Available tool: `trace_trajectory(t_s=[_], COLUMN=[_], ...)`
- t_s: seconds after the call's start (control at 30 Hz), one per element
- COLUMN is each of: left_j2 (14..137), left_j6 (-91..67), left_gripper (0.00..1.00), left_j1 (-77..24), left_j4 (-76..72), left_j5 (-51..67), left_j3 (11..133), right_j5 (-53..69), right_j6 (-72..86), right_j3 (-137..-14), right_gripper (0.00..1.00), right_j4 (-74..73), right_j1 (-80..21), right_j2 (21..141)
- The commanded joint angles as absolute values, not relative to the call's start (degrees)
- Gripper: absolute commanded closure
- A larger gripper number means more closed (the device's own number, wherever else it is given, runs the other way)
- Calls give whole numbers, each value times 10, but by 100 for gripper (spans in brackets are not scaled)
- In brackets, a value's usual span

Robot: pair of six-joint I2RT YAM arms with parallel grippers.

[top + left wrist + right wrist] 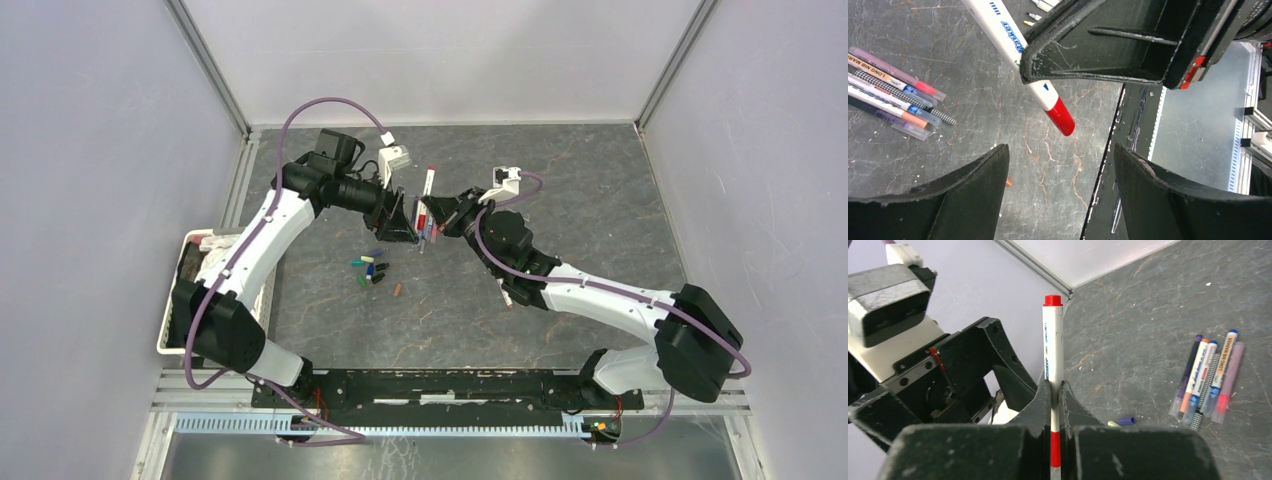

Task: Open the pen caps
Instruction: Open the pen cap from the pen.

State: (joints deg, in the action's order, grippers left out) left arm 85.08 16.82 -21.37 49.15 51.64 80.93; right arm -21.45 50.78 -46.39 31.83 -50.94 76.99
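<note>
My right gripper [1055, 385] is shut on a white pen [1052, 347] with red ends, held above the table [600, 210]. Its red pen cap [1060, 116] sticks out toward my left gripper [1062, 150]. That gripper is open, with nothing between its fingers [973, 190], and the cap lies just beyond the fingertips. In the top view the left gripper [403, 224] and the right gripper [447, 218] face each other at mid-table. Several pens [1208, 377] lie side by side on the table. Loose pen caps [372, 270] lie nearby, among them a blue one [1126, 420].
A white basket [172, 325] with items inside stands at the table's left edge by the left arm. A black base rail [430, 388] runs along the near edge. Grey walls close in the left, back and right sides.
</note>
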Motion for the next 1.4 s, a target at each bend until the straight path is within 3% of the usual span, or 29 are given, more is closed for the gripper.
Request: trace_trajectory(t_s=[0.0, 0.17, 0.37, 0.7, 0.97, 1.1, 1.23, 1.37], left_j2=[860, 871, 890, 904, 902, 896, 884, 868], left_j6=[172, 181, 190, 184, 188, 215, 262, 319], left_gripper=[21, 30, 49, 62, 97, 98, 98, 98], left_j1=[-217, -217, -217, -217, -217, -217, -217, -217], left_j4=[475, 475, 473, 472, 472, 485, 493, 504], left_j5=[545, 546, 547, 552, 533, 495, 427, 377], left_j3=[814, 816, 823, 845, 842, 840, 827, 813], right_j5=[-194, -179, -168, -172, -176, -175, -130, -51], right_j6=[536, 555, 568, 580, 583, 577, 568, 541], right_j3=[-488, -478, -472, -455, -447, -449, -448, -460], right_gripper=[100, 100, 100, 100, 100, 100, 86, 64], right_j4=[369, 390, 402, 404, 401, 365, 324, 267], right_j1=[-513, -514, -515, -517, -516, -513, -484, -438], right_j2=[777, 784, 792, 793, 790, 779, 758, 740])
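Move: The red cap at the lower end of the marker that the right fingers hold lies about 3 cm to the right of the left hand, 1 cm ahead and 2 cm below it. From the right hand that cap is some 4 cm back, 1 cm left and 3 cm down. On the table, roughly 22 cm below the left hand, the row of pens lies about 13 cm ahead and 5 cm right, the loose caps about 3 cm ahead and 7 cm left. The marker's red cap is brought some 1.5 cm left by the right hand while the left hand sinks about 2 cm and eases right, its already closing fingers pinching the cap. The right fingers then open and let go of the barrel, that hand slipping back right and slightly down; the left hand keeps its pinch and carries the marker forward and down, each about 2 cm, tilting slightly. ##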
